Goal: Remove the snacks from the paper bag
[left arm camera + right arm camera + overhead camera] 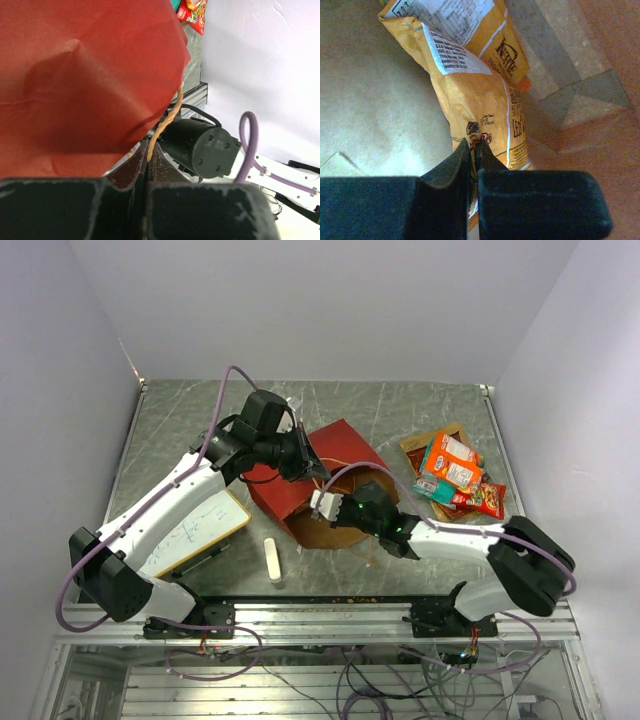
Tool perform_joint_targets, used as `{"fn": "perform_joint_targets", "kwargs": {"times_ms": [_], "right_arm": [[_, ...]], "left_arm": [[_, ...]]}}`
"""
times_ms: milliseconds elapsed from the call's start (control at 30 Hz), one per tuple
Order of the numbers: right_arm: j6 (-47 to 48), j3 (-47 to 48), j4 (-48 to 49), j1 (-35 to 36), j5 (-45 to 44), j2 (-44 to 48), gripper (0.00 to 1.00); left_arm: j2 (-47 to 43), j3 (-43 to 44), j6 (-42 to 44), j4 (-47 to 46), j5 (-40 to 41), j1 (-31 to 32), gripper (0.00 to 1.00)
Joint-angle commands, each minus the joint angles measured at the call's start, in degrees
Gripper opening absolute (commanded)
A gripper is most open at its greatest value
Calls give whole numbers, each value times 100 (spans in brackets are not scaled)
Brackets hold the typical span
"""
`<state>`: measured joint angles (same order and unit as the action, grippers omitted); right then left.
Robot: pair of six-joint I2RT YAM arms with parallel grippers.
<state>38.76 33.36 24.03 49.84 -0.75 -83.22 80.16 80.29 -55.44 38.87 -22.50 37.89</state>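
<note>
The red paper bag [335, 455] lies on its side mid-table, its brown inside [325, 533] facing the near edge. My left gripper [316, 471] is shut on the bag's twisted tan handle [167, 120], with the red wall [85, 75] filling the left side of the left wrist view. My right gripper [325, 504] reaches into the bag's mouth. In the right wrist view it is shut [474, 146] on the lower edge of a yellow-orange snack packet [475, 95] lying on the brown paper [370, 100]. Several other snacks [455, 475] lie piled on the table to the bag's right.
A white whiteboard [195, 530] lies at the near left under the left arm. A small white eraser bar [270, 560] sits beside it. A metal rail [330, 605] runs along the near edge, and white walls enclose the table.
</note>
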Motion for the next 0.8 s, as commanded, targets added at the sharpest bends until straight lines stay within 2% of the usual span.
{"fn": "perform_joint_targets", "kwargs": {"times_ms": [0,167,367,567,767], "right_arm": [[-232,-119,-905,-31,342,640,0],[-218,153,-2278,-27,768,1504,0],[8,673,-4051,-25,647,2568,0],[342,1594,-6089,-23,478,3535,0],[490,2699,-7897,-23,78,4082,0]], "left_arm": [[-93,-8,-50,-304,-118,-46,7],[-97,-64,-67,-439,-95,-67,7],[-38,-88,-49,-591,-157,-118,7],[97,-190,-19,-784,-284,-176,7],[179,-259,-7,-897,-359,-278,7]]}}
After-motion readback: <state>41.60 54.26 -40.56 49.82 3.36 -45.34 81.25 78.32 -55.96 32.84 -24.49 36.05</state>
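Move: The right hand is inside the bag, already shut on the orange snack pack it is to take to the snack pile. That pile lies about 28 cm to its right, roughly level with it fore and aft and some 5 cm below. The bag mouth's middle is about 6 cm to the right and 3 cm back; the cord handle is some 16 cm above. From the left hand, the pile is about 28 cm right, 5 cm ahead and 24 cm below. Drawing back and right at first with only a slight rise, the right hand then climbs faster, still moving back and right, to haul the pinched orange pack out through the bag mouth: about 15 cm up, and 10 cm each back and right. Its fingers stay shut. The left hand keeps its grip on the cord handle, easing a centimetre or two forward. ##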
